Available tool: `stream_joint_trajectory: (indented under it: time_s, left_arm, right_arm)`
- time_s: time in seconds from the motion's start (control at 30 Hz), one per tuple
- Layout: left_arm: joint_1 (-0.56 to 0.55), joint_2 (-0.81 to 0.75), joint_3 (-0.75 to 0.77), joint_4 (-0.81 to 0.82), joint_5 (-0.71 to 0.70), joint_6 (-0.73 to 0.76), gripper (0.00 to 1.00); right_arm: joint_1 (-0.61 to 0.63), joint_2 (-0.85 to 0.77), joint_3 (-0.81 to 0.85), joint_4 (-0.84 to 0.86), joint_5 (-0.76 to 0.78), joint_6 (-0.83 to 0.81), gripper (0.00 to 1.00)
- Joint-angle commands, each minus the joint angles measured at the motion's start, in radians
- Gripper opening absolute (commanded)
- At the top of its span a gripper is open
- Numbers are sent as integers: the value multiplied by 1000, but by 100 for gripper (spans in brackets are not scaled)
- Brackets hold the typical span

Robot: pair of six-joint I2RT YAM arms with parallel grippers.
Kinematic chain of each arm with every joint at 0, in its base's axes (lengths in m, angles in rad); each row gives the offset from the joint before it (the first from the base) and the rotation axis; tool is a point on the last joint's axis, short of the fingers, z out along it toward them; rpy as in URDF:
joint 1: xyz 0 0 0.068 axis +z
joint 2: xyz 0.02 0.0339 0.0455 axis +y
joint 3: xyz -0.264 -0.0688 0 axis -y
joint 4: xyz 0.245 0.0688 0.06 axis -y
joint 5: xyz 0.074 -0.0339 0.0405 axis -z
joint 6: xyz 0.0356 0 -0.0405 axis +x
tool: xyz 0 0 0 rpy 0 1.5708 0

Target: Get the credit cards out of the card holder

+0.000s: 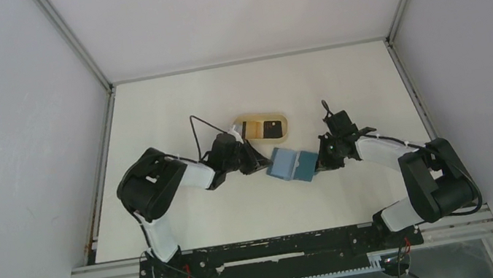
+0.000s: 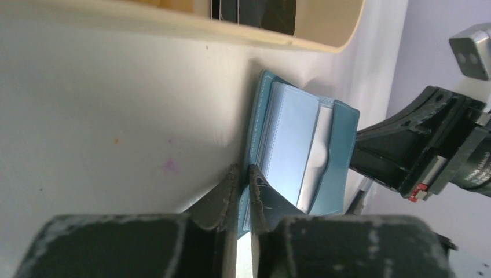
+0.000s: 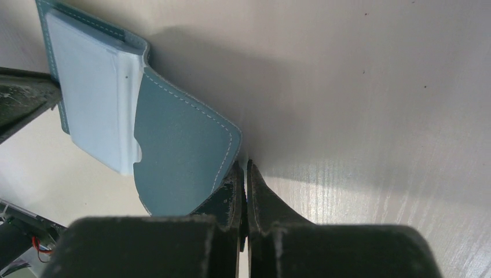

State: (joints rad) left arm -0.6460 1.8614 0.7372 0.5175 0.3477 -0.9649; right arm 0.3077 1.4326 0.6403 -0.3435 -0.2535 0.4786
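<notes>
The teal-blue card holder (image 1: 293,164) lies open at mid-table between both grippers. My left gripper (image 1: 262,162) is shut on its left edge; in the left wrist view (image 2: 242,171) the teal edge sits between the fingers. My right gripper (image 1: 318,161) is shut beside the edge of its right flap (image 3: 173,150). The light blue slots (image 2: 289,145) face up, with a pale strip in the pocket; I cannot tell if it is a card. A dark card (image 1: 273,128) and a tan card (image 1: 251,127) lie in the beige tray.
The beige oval tray (image 1: 288,124) stands just behind the card holder, close to my left gripper; its rim (image 2: 260,37) crosses the top of the left wrist view. White walls enclose the table on three sides.
</notes>
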Motion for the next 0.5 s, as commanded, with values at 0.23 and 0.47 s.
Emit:
stream_joint_trajectory:
  time_s: [0.23,0.47]
  left_arm:
    - [-20,14,-87,427,150,-237,0]
    - [-20,-156,-141,229,30,-128,0]
  right_arm:
    - [8,9,4,14,-18,-17,0]
    - [8,-81,-9,62,-99,-17,76]
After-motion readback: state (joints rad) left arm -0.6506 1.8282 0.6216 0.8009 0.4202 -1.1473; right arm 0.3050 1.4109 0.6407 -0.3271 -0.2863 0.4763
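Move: The card holder lies open between the hands: its middle is about 6 cm right of the left hand, 1 cm back and 1 cm below it, with the left fingers already about its left edge. From the right hand's shut tips at the right flap, that middle is some 6 cm left, 3 cm ahead, level. From the left hand the beige tray lies about 12 cm ahead and 1 cm left, its black card 11 cm ahead and 2 cm right. The card holder's left cover is pinched by its edge as the left fingers close the rest of the way; the left hand edges back and right by a centimetre or so, then lifts it about 4 cm, rolling some 15 degrees, left side down. The right hand stays low at the right flap, shut, then opens its fingers wide and just starts to rise. ##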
